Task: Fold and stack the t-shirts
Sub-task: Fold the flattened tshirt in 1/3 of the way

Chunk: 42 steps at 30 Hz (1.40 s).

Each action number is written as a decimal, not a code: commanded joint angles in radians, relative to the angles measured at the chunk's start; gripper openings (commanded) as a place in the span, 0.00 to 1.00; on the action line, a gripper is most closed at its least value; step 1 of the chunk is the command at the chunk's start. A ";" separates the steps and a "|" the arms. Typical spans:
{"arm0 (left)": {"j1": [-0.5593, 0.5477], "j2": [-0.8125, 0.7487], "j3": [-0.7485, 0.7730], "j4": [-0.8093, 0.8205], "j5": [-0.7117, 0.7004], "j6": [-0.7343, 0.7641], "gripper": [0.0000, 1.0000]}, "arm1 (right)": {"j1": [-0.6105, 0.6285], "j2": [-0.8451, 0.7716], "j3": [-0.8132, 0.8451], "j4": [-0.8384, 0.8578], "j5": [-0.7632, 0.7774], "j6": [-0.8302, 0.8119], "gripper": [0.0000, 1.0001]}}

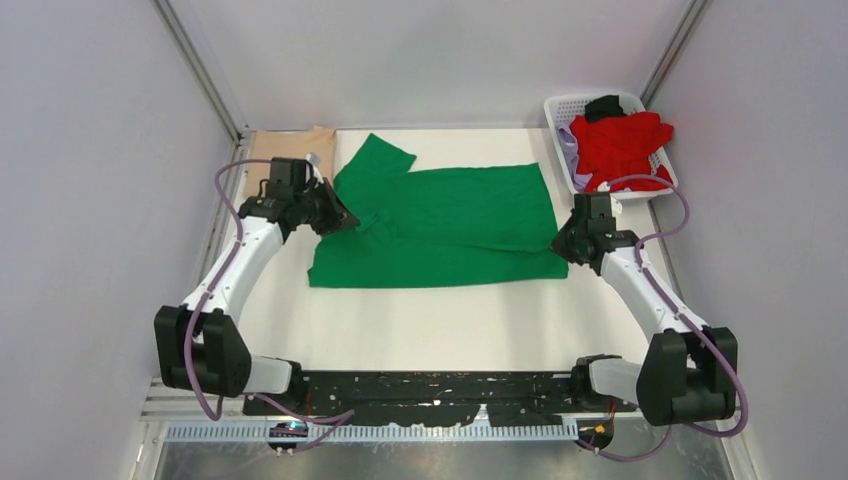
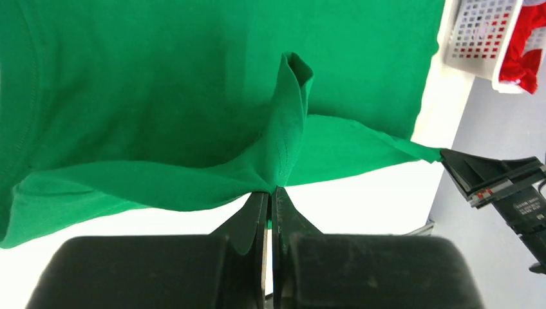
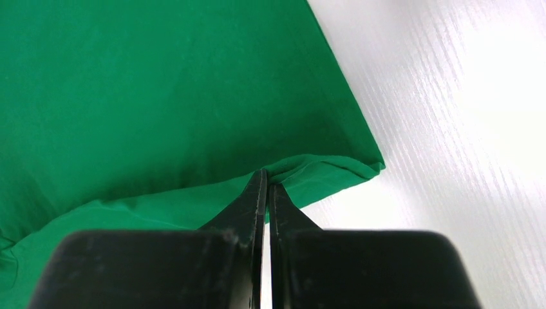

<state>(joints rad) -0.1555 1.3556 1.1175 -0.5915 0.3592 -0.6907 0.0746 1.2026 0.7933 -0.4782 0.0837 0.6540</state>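
Observation:
A bright green t-shirt (image 1: 450,225) lies spread across the middle of the white table, one sleeve pointing to the far left. My left gripper (image 1: 347,220) is shut on a pinched-up ridge of green cloth (image 2: 283,148) at the shirt's left side. My right gripper (image 1: 560,245) is shut on the shirt's lower right corner (image 3: 322,170). A folded tan t-shirt (image 1: 295,145) rests at the far left corner. A red t-shirt (image 1: 625,145) is heaped in the basket, with a black garment (image 1: 604,106) and lilac cloth (image 1: 568,150) beside it.
The white lattice basket (image 1: 565,103) stands at the far right corner, also seen as the basket (image 2: 480,35) in the left wrist view. Grey walls with metal posts enclose the table (image 1: 440,330). The right gripper's fingers (image 2: 476,174) show at the shirt's lower right corner.

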 commanded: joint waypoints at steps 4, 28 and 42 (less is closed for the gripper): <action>0.023 0.100 0.091 0.034 -0.052 0.085 0.00 | -0.021 0.065 0.067 0.074 -0.006 -0.020 0.05; 0.057 0.322 0.230 0.051 -0.073 0.073 1.00 | 0.011 0.210 0.124 0.195 0.016 -0.126 0.95; -0.060 0.443 0.098 0.113 0.028 0.054 0.99 | 0.262 0.498 0.225 0.112 -0.113 -0.264 0.96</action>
<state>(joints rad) -0.2054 1.7802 1.2373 -0.5205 0.3546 -0.6315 0.3416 1.6386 0.9474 -0.2939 0.0280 0.4698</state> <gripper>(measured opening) 0.994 0.955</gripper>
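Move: The held hem is to go down on the green shirt body. Its landing line lies about 9 cm ahead of the left hand, 1 cm left and 10 below, and about 7 cm ahead of the right hand and 6 below. The left hand has the far sleeve some 23 cm ahead and 6 right, and the folded brown cloth 22 ahead and 13 left. The clothes basket is about 25 cm ahead of the right hand and 12 right. Both hands, still pinching the lifted hem, carry it forward and down onto the shirt, opening wide and letting go on the way; the left reaches about 14 cm, the right 9. Both rise slightly and draw back open, then sink towards the cloth; the right also sweeps some 12 cm left while turning about 30 degrees counter-clockwise, the left a little right. ##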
